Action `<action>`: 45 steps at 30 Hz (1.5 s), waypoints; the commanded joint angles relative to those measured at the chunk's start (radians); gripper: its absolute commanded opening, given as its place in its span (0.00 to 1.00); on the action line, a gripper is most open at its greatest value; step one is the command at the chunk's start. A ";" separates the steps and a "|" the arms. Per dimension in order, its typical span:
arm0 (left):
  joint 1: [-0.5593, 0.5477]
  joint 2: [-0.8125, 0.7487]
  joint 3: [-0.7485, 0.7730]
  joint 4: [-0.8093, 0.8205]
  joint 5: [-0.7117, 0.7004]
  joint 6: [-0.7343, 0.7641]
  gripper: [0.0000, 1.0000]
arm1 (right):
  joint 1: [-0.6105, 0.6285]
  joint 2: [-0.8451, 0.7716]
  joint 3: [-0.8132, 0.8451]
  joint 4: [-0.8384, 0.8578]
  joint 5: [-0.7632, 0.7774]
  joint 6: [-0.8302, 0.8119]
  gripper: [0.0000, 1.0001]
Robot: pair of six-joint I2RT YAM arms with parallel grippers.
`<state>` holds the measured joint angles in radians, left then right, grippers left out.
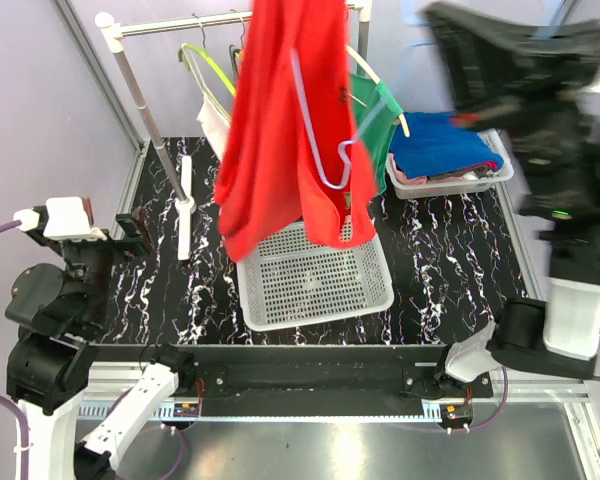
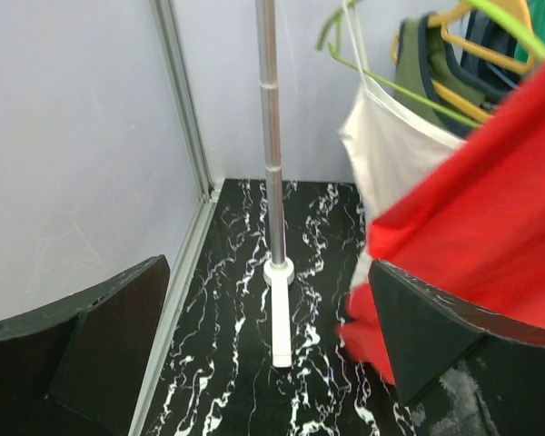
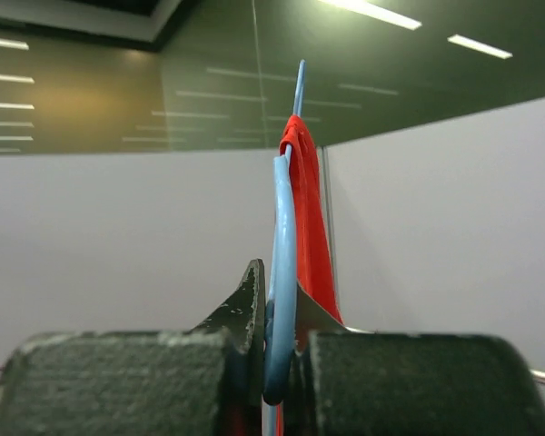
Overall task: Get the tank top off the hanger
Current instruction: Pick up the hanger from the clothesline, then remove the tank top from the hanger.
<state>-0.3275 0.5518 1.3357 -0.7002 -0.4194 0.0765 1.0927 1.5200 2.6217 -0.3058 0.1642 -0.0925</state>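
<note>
A red tank top (image 1: 280, 150) hangs on a light blue hanger (image 1: 320, 150), held high above the white basket. One shoulder end of the hanger points down in front of the cloth. In the right wrist view my right gripper (image 3: 277, 291) is shut on the blue hanger wire (image 3: 283, 236), with the red strap (image 3: 307, 209) draped over the wire just behind it. My right arm (image 1: 540, 80) is blurred at the upper right. My left gripper (image 1: 130, 230) is open and empty low at the left. In its wrist view (image 2: 263, 363) the red cloth (image 2: 472, 236) hangs by its right finger.
A white mesh basket (image 1: 320, 318) stands under the tank top. A white bin (image 1: 450, 185) of folded clothes sits back right. The rack pole (image 1: 150, 130) and its foot (image 1: 185, 215) stand back left. Other hangers carry a green (image 1: 380, 120) and a white garment (image 2: 391, 154).
</note>
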 commanded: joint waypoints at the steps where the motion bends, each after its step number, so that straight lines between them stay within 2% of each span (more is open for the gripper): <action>1: -0.001 0.016 -0.023 0.030 0.048 -0.018 0.99 | 0.003 -0.089 0.060 0.047 -0.063 0.025 0.00; 7: -0.001 0.019 -0.015 0.019 0.073 -0.023 0.99 | 0.004 -0.188 -0.095 -0.009 0.021 0.010 0.00; 12: -0.001 0.017 -0.001 0.001 0.113 -0.027 0.99 | 0.004 -0.213 -0.150 -0.098 0.107 -0.030 0.00; 17: -0.001 0.040 0.022 -0.007 0.239 -0.014 0.99 | 0.004 -0.239 -0.238 -0.133 0.153 -0.052 0.00; 21: -0.001 0.083 0.081 -0.008 0.358 -0.003 0.99 | 0.004 -0.235 -0.264 -0.159 0.159 -0.062 0.00; 30: -0.001 0.232 0.282 0.024 0.449 0.022 0.99 | 0.004 -0.192 -0.267 -0.257 0.161 -0.062 0.00; 35: -0.001 0.276 0.327 0.039 0.514 0.006 0.99 | 0.003 -0.208 -0.343 -0.361 0.121 0.023 0.00; 37: -0.001 0.280 0.316 0.038 0.537 -0.015 0.99 | 0.003 -0.228 -0.431 -0.392 0.097 0.057 0.00; 40: -0.001 0.270 0.255 0.030 0.654 -0.018 0.99 | 0.004 -0.271 -0.557 -0.436 0.023 0.120 0.00; 41: -0.001 0.264 0.216 0.022 0.739 -0.018 0.99 | 0.004 -0.283 -0.606 -0.449 -0.014 0.143 0.00; 43: -0.002 0.255 0.180 0.015 0.819 -0.038 0.99 | 0.004 -0.296 -0.643 -0.484 -0.049 0.168 0.00; 45: -0.002 0.251 0.128 0.015 0.852 -0.058 0.99 | 0.003 -0.305 -0.695 -0.512 -0.049 0.177 0.00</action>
<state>-0.3275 0.8078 1.5352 -0.6991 0.2508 0.0578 1.0931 1.2514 1.9800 -0.7799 0.1894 0.0162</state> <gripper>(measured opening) 0.987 0.040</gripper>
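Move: To the left hand's right by roughly 28 cm, some 10 cm ahead and 12 cm up, is the tank top on its blue hanger. The white garment hangs about 28 cm ahead of that hand and 12 cm right, a little lower. The right hand, already pinching the hanger, has the tank top about 18 cm left, 8 cm ahead and 18 cm below; the white basket is roughly 10 cm left, 8 cm ahead and 70 cm down. Swinging the hanger right about 10 cm and slightly back, the right hand then reverses and lowers it some 25 cm, moving left and forward above the basket, its raised fingers tipping down towards level while they keep their pinch. The left hand, fingers wide open, goes right about 12 cm towards the tank top, rises a few centimetres and turns clockwise some 35 degrees. ##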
